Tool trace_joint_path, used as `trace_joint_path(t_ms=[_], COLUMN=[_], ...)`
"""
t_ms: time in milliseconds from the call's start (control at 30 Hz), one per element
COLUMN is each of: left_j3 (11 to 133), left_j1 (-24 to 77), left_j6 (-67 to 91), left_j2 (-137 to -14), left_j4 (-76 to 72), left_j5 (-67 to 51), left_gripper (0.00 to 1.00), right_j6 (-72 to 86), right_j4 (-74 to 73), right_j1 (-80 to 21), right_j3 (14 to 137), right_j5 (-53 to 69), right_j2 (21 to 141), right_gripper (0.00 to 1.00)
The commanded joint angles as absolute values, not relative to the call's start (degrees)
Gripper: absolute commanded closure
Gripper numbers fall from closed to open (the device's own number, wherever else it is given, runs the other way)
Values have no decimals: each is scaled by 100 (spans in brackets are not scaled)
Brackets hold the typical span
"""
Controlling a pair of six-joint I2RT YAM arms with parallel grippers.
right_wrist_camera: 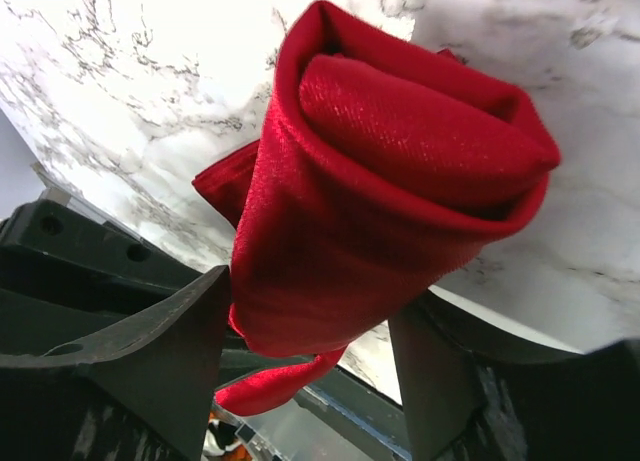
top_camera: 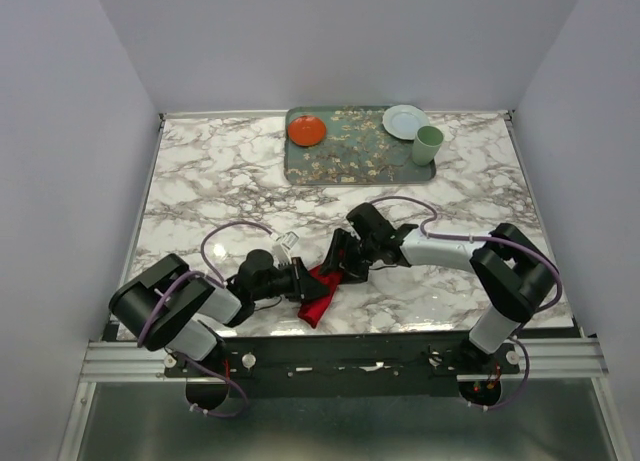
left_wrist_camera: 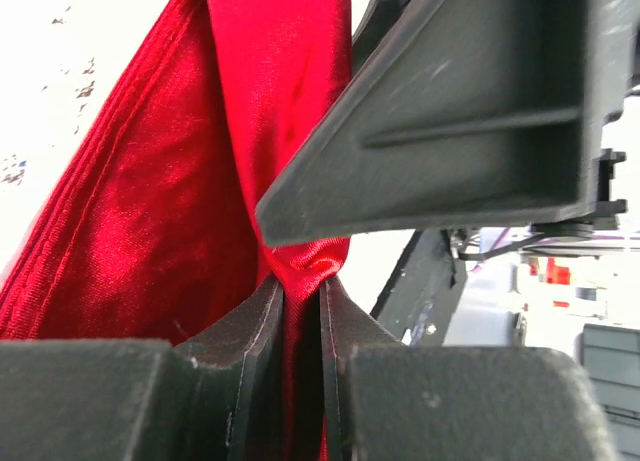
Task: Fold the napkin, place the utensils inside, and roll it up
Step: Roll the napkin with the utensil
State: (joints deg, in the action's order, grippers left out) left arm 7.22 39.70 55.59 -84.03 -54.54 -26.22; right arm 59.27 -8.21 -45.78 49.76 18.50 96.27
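Observation:
The red napkin (top_camera: pixel 318 303) lies rolled into a bundle near the table's front edge, between both grippers. My left gripper (top_camera: pixel 298 279) is shut on a fold of it; in the left wrist view the cloth (left_wrist_camera: pixel 150 211) is pinched between the nearly closed fingers (left_wrist_camera: pixel 258 326). My right gripper (top_camera: pixel 340 261) is closing on the other end; in the right wrist view its open fingers (right_wrist_camera: pixel 190 331) are on both sides of the thick roll (right_wrist_camera: pixel 400 151), and a loose corner hangs below. The utensils do not show in any view.
A patterned green tray (top_camera: pixel 350 166) stands at the back centre with a small orange-red plate (top_camera: pixel 307 131), a white plate (top_camera: pixel 404 120) and a pale green cup (top_camera: pixel 428 144). The table's front edge and the metal rail (top_camera: pixel 340 356) are just in front of the napkin.

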Motion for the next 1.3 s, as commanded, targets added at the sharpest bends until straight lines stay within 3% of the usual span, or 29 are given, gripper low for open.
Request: trace_joint_path(t_ms=[0,167,333,433,533,667,833,933,967,1033,1100,1267], left_j3=[615,633,668,720,835,1325,1818,2170,2371,2609,3013,3812], left_j1=[3858,3823,3832,3832,3841,3885,4034,4612,4797,5488,5974,7011], left_j6=[5836,6003,5802,5355,4941,3976,3481,3358,3357,3296,3278,3383], left_j2=[-8762,-9166,-9132,-8685,-7956,-7033,-6303,-6091,-6073,-6117,-6335,-7214], left_j4=[-6538,-6987,-6707,-5830,-4522,-2736,-1223,-529,-379,226,744,1317], left_j5=[-2997,-3129,-3138,-2989,-2603,-2093,-1557,-688,-137,699,1803,2899], left_gripper=[100,100,100,92,66,54,51,51,38,25,25,29], right_j6=[6196,6354,6346,6284,6214,6091,6029,6064,6099,6135,6240,6494], right_j4=[-642,-483,-492,-501,-510,-545,-677,-791,-826,-958,-1028,-1055], right_j1=[-4693,-4711,-4711,-4711,-4711,-4711,-4702,-4711,-4711,-4711,-4702,-4685], right_j3=[4817,4649,4693,4711,4746,4781,4843,4886,4904,4948,4975,4983], right_j5=[1758,1705,1688,1644,1670,1679,1617,1635,1661,1705,1758,1863], right_j2=[9695,9694,9800,9852,9896,9932,9905,9905,9923,9958,9967,10028], right_gripper=[33,39,55,65,71,72,73,73,73,73,72,71])
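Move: Between the left fingers, already pinched, is the napkin roll, its middle about 1 cm below them. The right gripper, half open around it, is some 3 cm farther out and 4 cm to the right. From the right hand the roll's middle is roughly 3 cm back, 4 cm left and 1 cm lower. Counted from the left hand, the napkin's loose tail ends about 8 cm back and 1 cm left; the table's near edge runs 11 cm straight back. Closing on the napkin roll, the right fingers pinch it and keep their hold as that hand eases about 1.5 cm down and 1 cm back. The left first holds still, then opens wide, lets go and rises about 5 cm, swinging 2 cm forward, then back and some 3 cm right above the roll, turning almost 40 degrees, its fingertips tipping more steeply down. ##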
